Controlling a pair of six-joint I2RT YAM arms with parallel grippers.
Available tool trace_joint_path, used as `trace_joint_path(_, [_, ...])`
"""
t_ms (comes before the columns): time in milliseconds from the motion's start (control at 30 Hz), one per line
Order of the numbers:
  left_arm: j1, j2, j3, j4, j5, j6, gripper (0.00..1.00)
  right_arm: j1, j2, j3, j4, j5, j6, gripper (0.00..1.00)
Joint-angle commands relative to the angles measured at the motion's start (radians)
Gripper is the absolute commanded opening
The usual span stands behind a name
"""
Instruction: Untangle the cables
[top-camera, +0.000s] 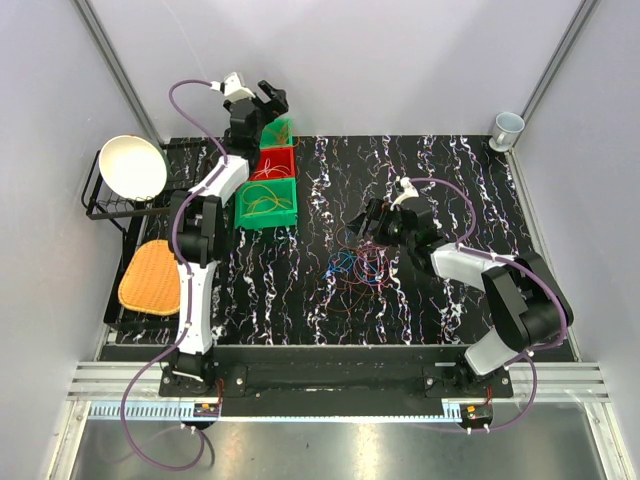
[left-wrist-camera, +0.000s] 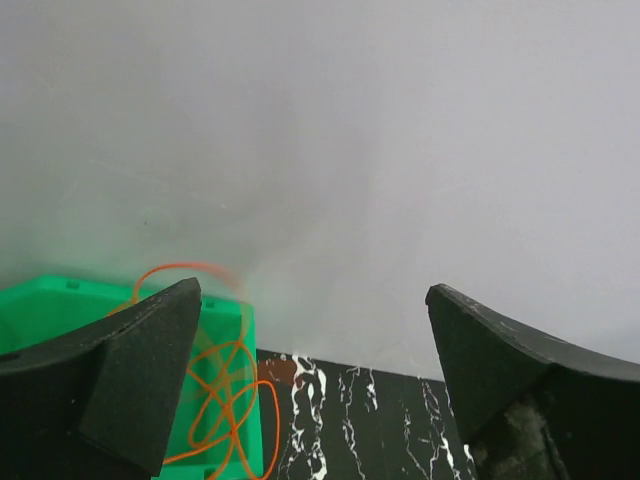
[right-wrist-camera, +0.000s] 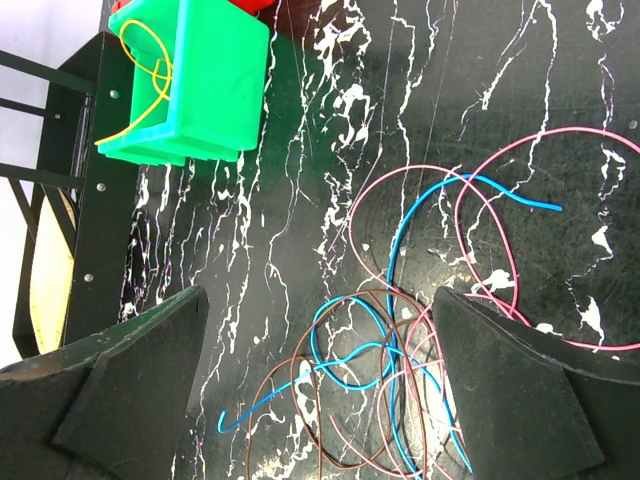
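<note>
A tangle of thin blue, pink and brown cables (top-camera: 360, 265) lies on the black marbled table, right of centre. In the right wrist view these cables (right-wrist-camera: 400, 340) spread under and between the fingers of my open right gripper (right-wrist-camera: 320, 300), which hovers above them holding nothing. From above, the right gripper (top-camera: 370, 222) sits at the tangle's far edge. My left gripper (top-camera: 268, 102) is raised over the far green bin (top-camera: 280, 131), open and empty. Below its left finger (left-wrist-camera: 140, 370), orange cable loops (left-wrist-camera: 225, 395) lie in that green bin (left-wrist-camera: 40, 305), partly blurred.
A red bin (top-camera: 272, 163) and a nearer green bin (top-camera: 267, 203) holding yellow cable (right-wrist-camera: 150, 70) stand in a row. A black rack at the left carries a white bowl (top-camera: 132, 165) and an orange woven pad (top-camera: 150, 275). A cup (top-camera: 507, 127) stands at the back right.
</note>
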Motion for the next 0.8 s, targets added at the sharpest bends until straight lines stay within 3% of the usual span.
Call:
trace_joint_path(0, [-0.003,-0.027,0.033,0.002,-0.049,0.038,0.99,-0.004,0.004,0.041,0.033,-0.026,0.002,1.00])
trace_joint_path(200, [-0.019,-0.123,-0.019,-0.057,-0.094,0.080,0.99,-0.004,0.012,0.046,0.033,-0.034,0.003,1.00])
trace_joint_path(567, [-0.054,-0.330,-0.062,-0.399,-0.085,0.074,0.99,-0.004,0.018,0.055,0.027,-0.037,0.000,1.00])
trace_joint_path(767, [-0.062,-0.527,-0.221,-0.553,-0.037,0.043,0.98,-0.004,0.017,0.058,0.017,-0.031,-0.008,1.00])
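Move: The orange cable, already let go, lies and falls into the far green bin, whose middle is about 20 cm below the left hand and 4 cm to its left. The red bin sits some 9 cm nearer the base than that bin, the near green bin 19 cm nearer. The remaining cable tangle lies roughly 40 cm back, 22 cm right and 25 cm down from the left hand; from the right hand it is about 8 cm back, 1 cm left and 10 cm down. The orange cable is left behind in the far green bin as the empty left hand, fingers still wide open, dips a centimetre or so, then draws back about 9 cm towards the red bin's side and climbs away from the bins, gaining speed, to finish some 7 cm higher than it began. Its fingertips tip down about 10 degrees along the way. ##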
